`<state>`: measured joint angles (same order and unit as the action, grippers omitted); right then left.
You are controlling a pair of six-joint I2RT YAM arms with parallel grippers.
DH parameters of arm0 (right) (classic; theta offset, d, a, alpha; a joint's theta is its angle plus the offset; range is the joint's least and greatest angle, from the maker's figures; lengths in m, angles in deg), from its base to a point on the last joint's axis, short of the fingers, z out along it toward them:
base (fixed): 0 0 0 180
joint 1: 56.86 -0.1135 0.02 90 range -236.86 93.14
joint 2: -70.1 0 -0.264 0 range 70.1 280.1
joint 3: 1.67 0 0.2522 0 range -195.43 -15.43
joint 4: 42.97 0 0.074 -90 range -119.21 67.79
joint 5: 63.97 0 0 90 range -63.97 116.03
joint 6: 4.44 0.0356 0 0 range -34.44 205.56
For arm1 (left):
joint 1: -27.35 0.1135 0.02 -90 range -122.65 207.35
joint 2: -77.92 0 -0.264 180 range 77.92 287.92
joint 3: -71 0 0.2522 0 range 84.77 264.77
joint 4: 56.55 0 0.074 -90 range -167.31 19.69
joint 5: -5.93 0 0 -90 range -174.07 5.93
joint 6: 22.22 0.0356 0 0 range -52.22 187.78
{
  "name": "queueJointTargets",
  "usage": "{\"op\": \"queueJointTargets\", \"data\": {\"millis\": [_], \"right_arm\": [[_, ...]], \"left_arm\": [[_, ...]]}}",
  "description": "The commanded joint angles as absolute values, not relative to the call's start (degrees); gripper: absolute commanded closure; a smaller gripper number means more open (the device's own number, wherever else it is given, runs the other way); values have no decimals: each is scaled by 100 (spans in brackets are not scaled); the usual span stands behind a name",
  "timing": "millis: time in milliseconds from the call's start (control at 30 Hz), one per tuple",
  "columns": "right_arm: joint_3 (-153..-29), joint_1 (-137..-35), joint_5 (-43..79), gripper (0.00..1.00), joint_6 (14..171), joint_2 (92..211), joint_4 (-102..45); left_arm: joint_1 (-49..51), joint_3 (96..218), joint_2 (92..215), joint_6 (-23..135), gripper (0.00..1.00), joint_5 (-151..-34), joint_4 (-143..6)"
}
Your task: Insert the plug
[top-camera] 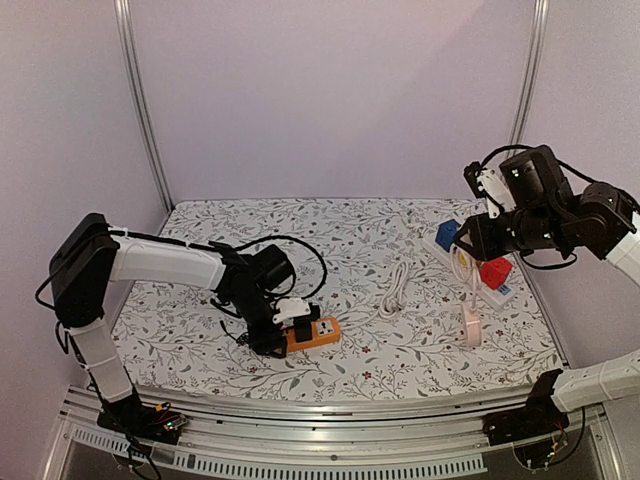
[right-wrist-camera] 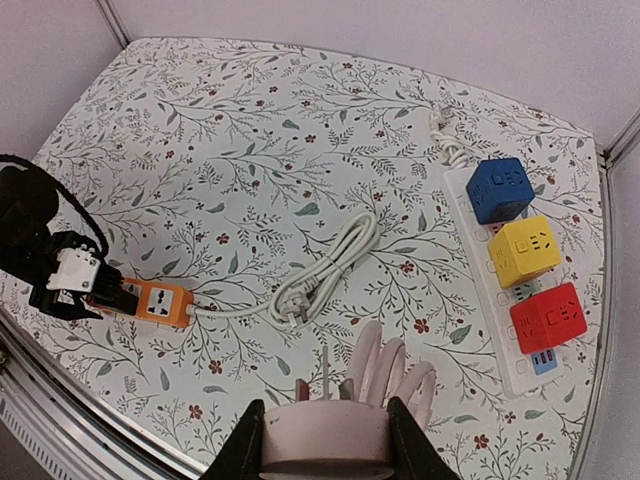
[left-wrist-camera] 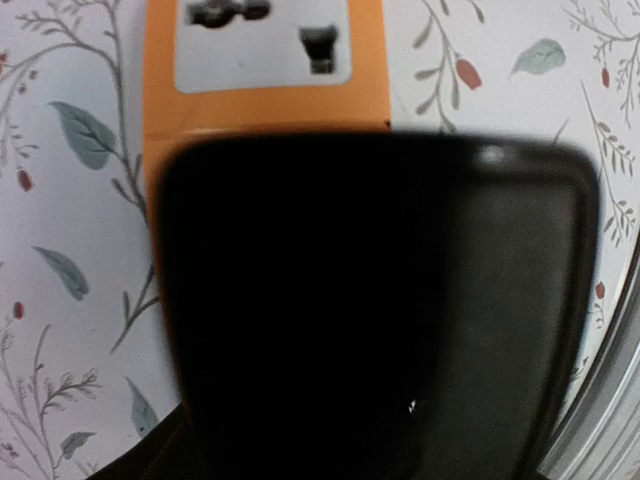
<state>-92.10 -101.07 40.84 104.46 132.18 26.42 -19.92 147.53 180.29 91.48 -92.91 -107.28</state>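
Note:
My right gripper is shut on a pale pink round plug, prongs pointing away, high above the table. Its pink cord loops below it. In the top view that gripper hangs over the white power strip. An orange socket box lies at the front left of the table. My left gripper is down at its left end. In the left wrist view a black block hides the jaws and the near end of the orange box; one free socket shows beyond it.
A bundled white cord with its plug runs from the orange box. The white power strip at the right carries a blue cube, a yellow cube and a red cube. Walls enclose the table on three sides.

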Motion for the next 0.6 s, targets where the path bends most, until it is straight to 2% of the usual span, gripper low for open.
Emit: {"op": "queueJointTargets", "data": {"millis": [0,133,367,567], "right_arm": [[-9488,-10083,4452,100,10662,13462,3221],[-9435,-10087,4352,100,10661,13782,3310],[-9142,-10360,3145,100,10778,14740,2787],[-9333,-10764,2672,100,10805,15784,2390]], "left_arm": [[-2266,14821,18377,8853,21,-10117,-11438],[-2266,15081,18395,8940,2,-10507,-11820],[-2073,15108,17912,9514,0,-10455,-12122],[-1436,15400,17288,9969,1,-10862,-12649]]}}
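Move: The left hand's slackened fingers are still around the black adapter, its middle about 2 cm right and 1 cm back, at fingertip height; the strip's free end socket is some 6 cm right and 2 cm below, level with the hand. From the right hand, holding the pink plug, that socket lies about 19 cm left, 1 cm ahead and 29 cm down; the white cord bundle is roughly 10 cm ahead, 7 left, 30 down, the red block 12 ahead, 9 right, 27 down. The left fingers spread fully open and leave the black adapter on the orange strip, the hand drawing back about 5 cm with the fingertips tilting back, then rising clear. Still gripping the pink plug, the right hand sinks some 11 cm, swinging left in the later half towards the strip's free socket while its fingers tip farther down. ##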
